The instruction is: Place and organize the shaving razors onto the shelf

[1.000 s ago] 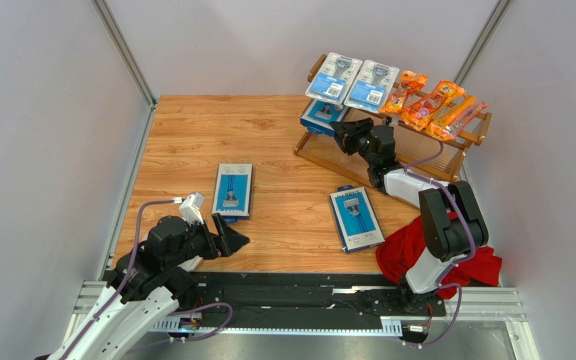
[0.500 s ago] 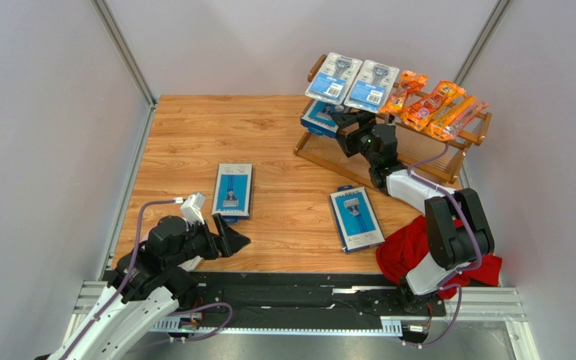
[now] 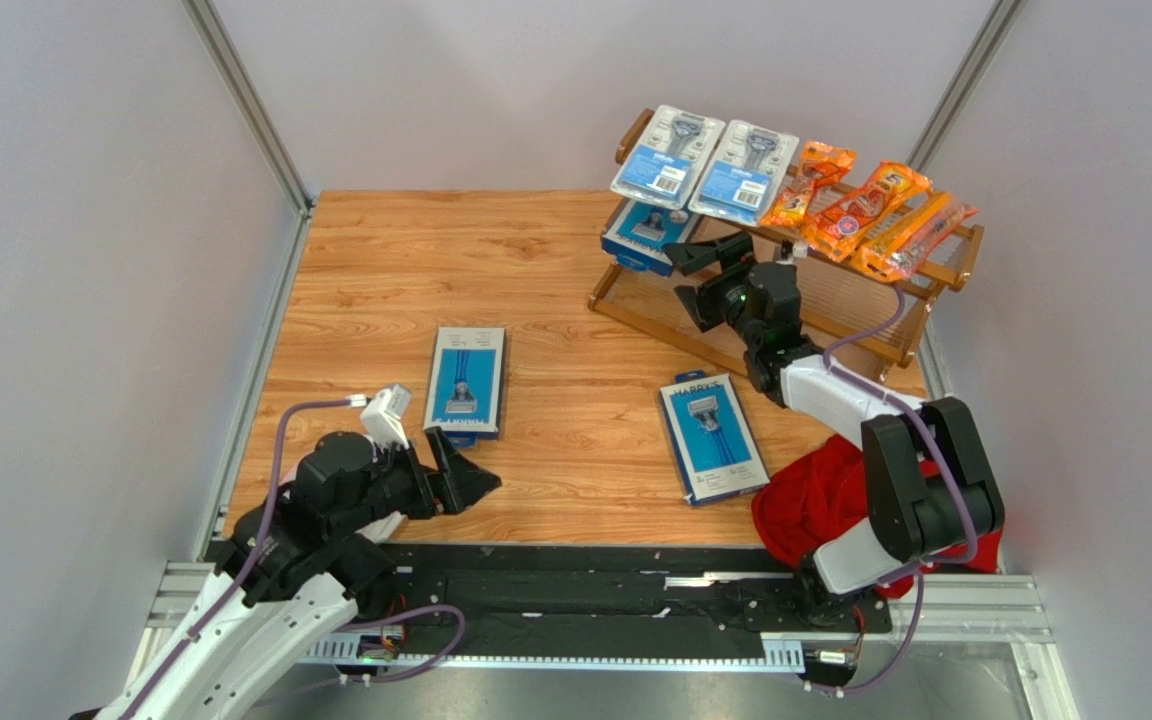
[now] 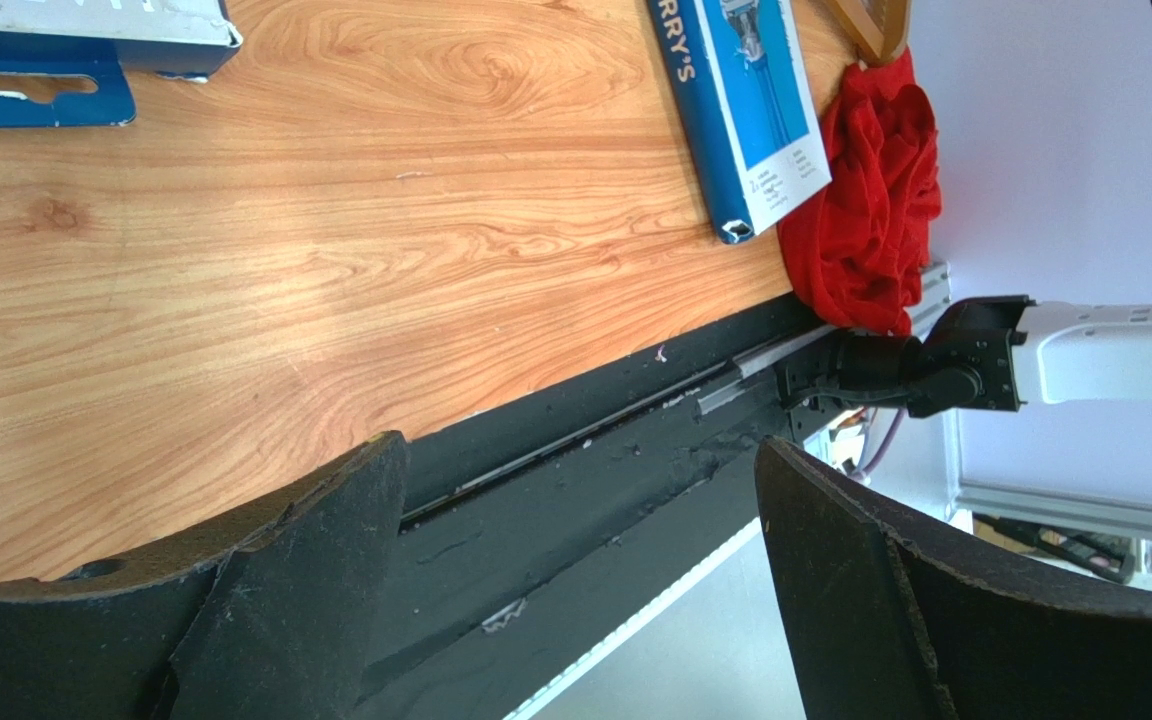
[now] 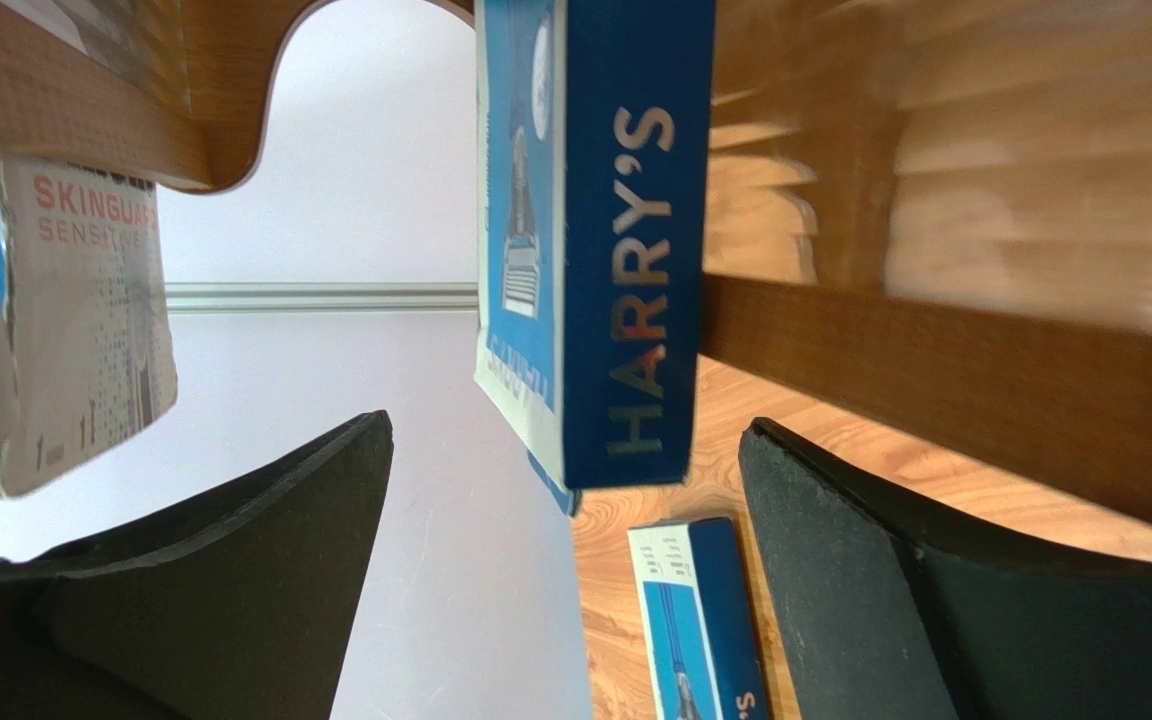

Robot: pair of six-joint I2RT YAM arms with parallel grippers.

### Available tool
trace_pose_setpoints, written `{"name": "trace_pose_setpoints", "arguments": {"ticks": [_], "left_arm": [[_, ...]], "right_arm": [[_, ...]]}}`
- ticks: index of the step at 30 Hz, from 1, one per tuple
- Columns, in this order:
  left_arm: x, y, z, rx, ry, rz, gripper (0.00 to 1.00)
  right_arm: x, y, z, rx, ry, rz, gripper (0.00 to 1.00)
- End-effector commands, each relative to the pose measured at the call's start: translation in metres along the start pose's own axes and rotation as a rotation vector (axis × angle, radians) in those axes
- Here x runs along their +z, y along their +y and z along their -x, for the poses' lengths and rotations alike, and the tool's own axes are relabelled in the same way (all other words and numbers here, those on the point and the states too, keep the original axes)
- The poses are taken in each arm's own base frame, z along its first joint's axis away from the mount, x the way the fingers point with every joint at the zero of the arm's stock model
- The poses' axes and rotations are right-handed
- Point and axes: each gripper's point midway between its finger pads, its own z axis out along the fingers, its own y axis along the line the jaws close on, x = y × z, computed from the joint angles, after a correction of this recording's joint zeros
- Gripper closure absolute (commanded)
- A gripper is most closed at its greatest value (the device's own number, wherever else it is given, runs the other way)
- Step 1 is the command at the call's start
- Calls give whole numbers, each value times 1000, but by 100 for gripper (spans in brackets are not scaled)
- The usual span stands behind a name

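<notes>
The wooden shelf (image 3: 642, 318) stands at the back right. Its top tier carries two blister packs (image 3: 668, 155) (image 3: 743, 173) and orange bags (image 3: 868, 210). A blue razor box (image 3: 645, 233) rests at the left end of the lower tier; in the right wrist view this box (image 5: 597, 240) reads HARRY'S and lies against the slats (image 5: 958, 375). My right gripper (image 3: 710, 267) (image 5: 564, 435) is open just to the right of it, fingers clear of its sides. Two more blue boxes (image 3: 465, 381) (image 3: 711, 437) lie flat on the table. My left gripper (image 3: 462, 473) (image 4: 579, 447) hangs open and empty over the near edge.
A red cloth (image 3: 823, 503) is bunched at the near right by the right arm's base. A black rail strip (image 4: 612, 495) runs along the table's near edge. Grey walls close in the left, back and right sides.
My right gripper opened and let go of the blue box on the lower tier, then drew back a little to the right. The left arm stayed still.
</notes>
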Motion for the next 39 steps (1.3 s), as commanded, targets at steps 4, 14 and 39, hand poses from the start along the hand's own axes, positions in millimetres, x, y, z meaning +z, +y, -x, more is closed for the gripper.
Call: {"name": "trace_pose_setpoints", "arguments": {"ticks": [4,14,39], "left_arm": [[5,-7,6,22,-12,-23,6],[12,3,15,35,-5,79,3],[61,61,15,-130,21,357,5]], "right_arm": [[-23,-26,-24,-42,57,-73,7],[-74,-36,-46,-74,106,-72,7],[-162,-66,-133,-216,286,-108,8]]}}
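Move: The right gripper, open at the shelf, has its next razor box on the bare table about 20 cm back, 5 cm to its right and 18 cm below. The razor box just shelved sits some 9 cm ahead and 4 cm left, near its height; the red cloth lies roughly 27 cm back and 25 cm right. From the left gripper, the left razor box is about 14 cm ahead, neither left nor right, 16 cm below; the right one about 6 cm ahead, 35 cm right. Draw the open right gripper about 21 cm back, away from the razor box on the shelf, and sink it some 7 cm towards the one on the table, swinging the fingers counter-clockwise and letting its left side drop. Meanwhile ease the open left gripper down and forward, roughly 5 cm each, towards the left razor box, rolling its left side up and tipping the fingers down. ##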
